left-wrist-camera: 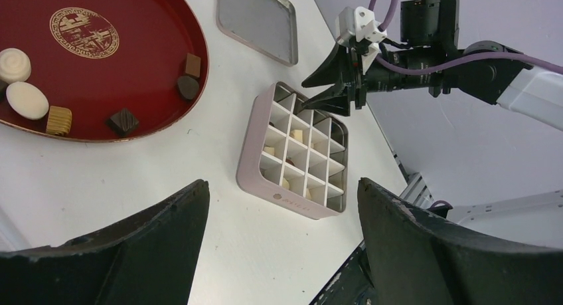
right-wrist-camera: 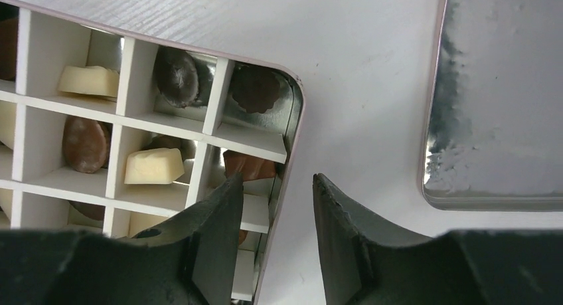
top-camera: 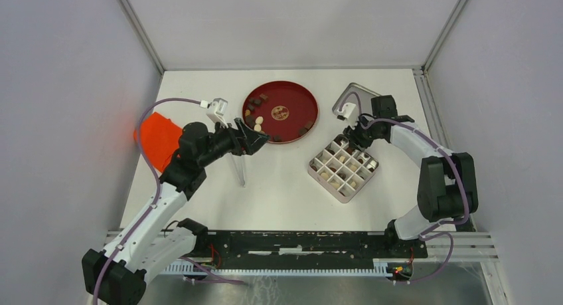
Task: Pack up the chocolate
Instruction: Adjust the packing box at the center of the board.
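Observation:
Chocolate pieces lie on the red plate (top-camera: 289,96): two white ones (left-wrist-camera: 26,100), a ridged tan one (left-wrist-camera: 58,120) and dark ones (left-wrist-camera: 123,121). More chocolate fills the pink grid box (top-camera: 317,165), white (right-wrist-camera: 154,165), brown (right-wrist-camera: 85,144) and dark (right-wrist-camera: 176,76) pieces in its cells. My left gripper (top-camera: 260,140) hovers at the plate's near left rim, open and empty (left-wrist-camera: 282,185). My right gripper (top-camera: 350,143) hangs over the box's far corner, open with nothing held (right-wrist-camera: 277,180); one finger is above the corner cells, the other outside the box wall (right-wrist-camera: 294,132).
The box's metal lid (top-camera: 358,94) lies at the back right, close to my right gripper (left-wrist-camera: 325,92). Metal tweezers (top-camera: 240,167) lie on the table under my left arm. An orange object (top-camera: 159,140) sits at the left edge.

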Tool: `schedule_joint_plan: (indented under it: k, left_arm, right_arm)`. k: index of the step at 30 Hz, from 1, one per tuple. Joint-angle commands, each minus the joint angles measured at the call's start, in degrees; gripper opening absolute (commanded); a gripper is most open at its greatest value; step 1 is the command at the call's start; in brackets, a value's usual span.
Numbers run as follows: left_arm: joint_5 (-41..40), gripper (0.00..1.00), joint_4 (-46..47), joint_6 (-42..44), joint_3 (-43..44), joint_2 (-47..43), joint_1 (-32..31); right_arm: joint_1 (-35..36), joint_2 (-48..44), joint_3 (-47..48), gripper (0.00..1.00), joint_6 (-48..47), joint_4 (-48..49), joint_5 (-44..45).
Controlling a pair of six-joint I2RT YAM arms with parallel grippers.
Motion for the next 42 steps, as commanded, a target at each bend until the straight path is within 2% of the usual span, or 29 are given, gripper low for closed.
schedule_joint_plan:
  k: [1,6,13,16,25,34,42]
  left_arm:
    - [0.87,0.87,-0.08,1.81,2.2,-0.02,0.2]
    - [0.81,0.87,-0.86,2.3,2.6,0.1,0.25]
    - [0.12,0.87,-2.42,2.57,2.83,-0.6,0.23]
    - [-0.17,0.87,-3.34,2.62,3.42,-1.16,0.2]
    - [-0.9,0.87,-5.84,3.1,5.51,-2.03,0.28]
    - [-1.04,0.87,-6.39,3.41,6.18,-1.07,0.28]
    - [-0.69,0.86,-6.3,3.54,6.83,-0.09,0.24]
  right_arm:
    - [0.6,0.28,-1.48,0.46,0.8,1.42,4.48]
    - [0.95,1.78,-1.86,0.41,0.91,1.71,6.06]
    - [1.45,-0.46,-2.11,0.09,1.72,2.4,6.01]
    - [1.53,-3.07,-2.47,0.0,1.95,3.29,6.64]
    - [1.66,-12.17,-2.83,0.0,1.44,4.95,4.97]
    - [3.97,-21.16,-5.44,0.0,1.87,9.73,8.19]
    - [5.4,-23.35,-8.19,0.0,1.88,12.58,8.33]
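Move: Just under the open right fingers is the far-right wall of the packing box, its rim roughly 3 cm down; the box's middle lies about 8 cm back, 4 cm left and 4 cm below this hand. The metal tray is some 14 cm ahead and 1 cm right, the red plate about 12 cm ahead and 27 cm left, both about 6 cm below. From the left hand the box is about 26 cm right, 4 cm back and 23 cm down. Sinking a little over 2 cm with one finger on each side of the wall, the right hand shuts its fingers and pinches the box's far-right wall near the far corner. Keeping that grip, it then lifts about 11 cm nearly straight up, the fingers tipping up some 20 degrees as it rises. ##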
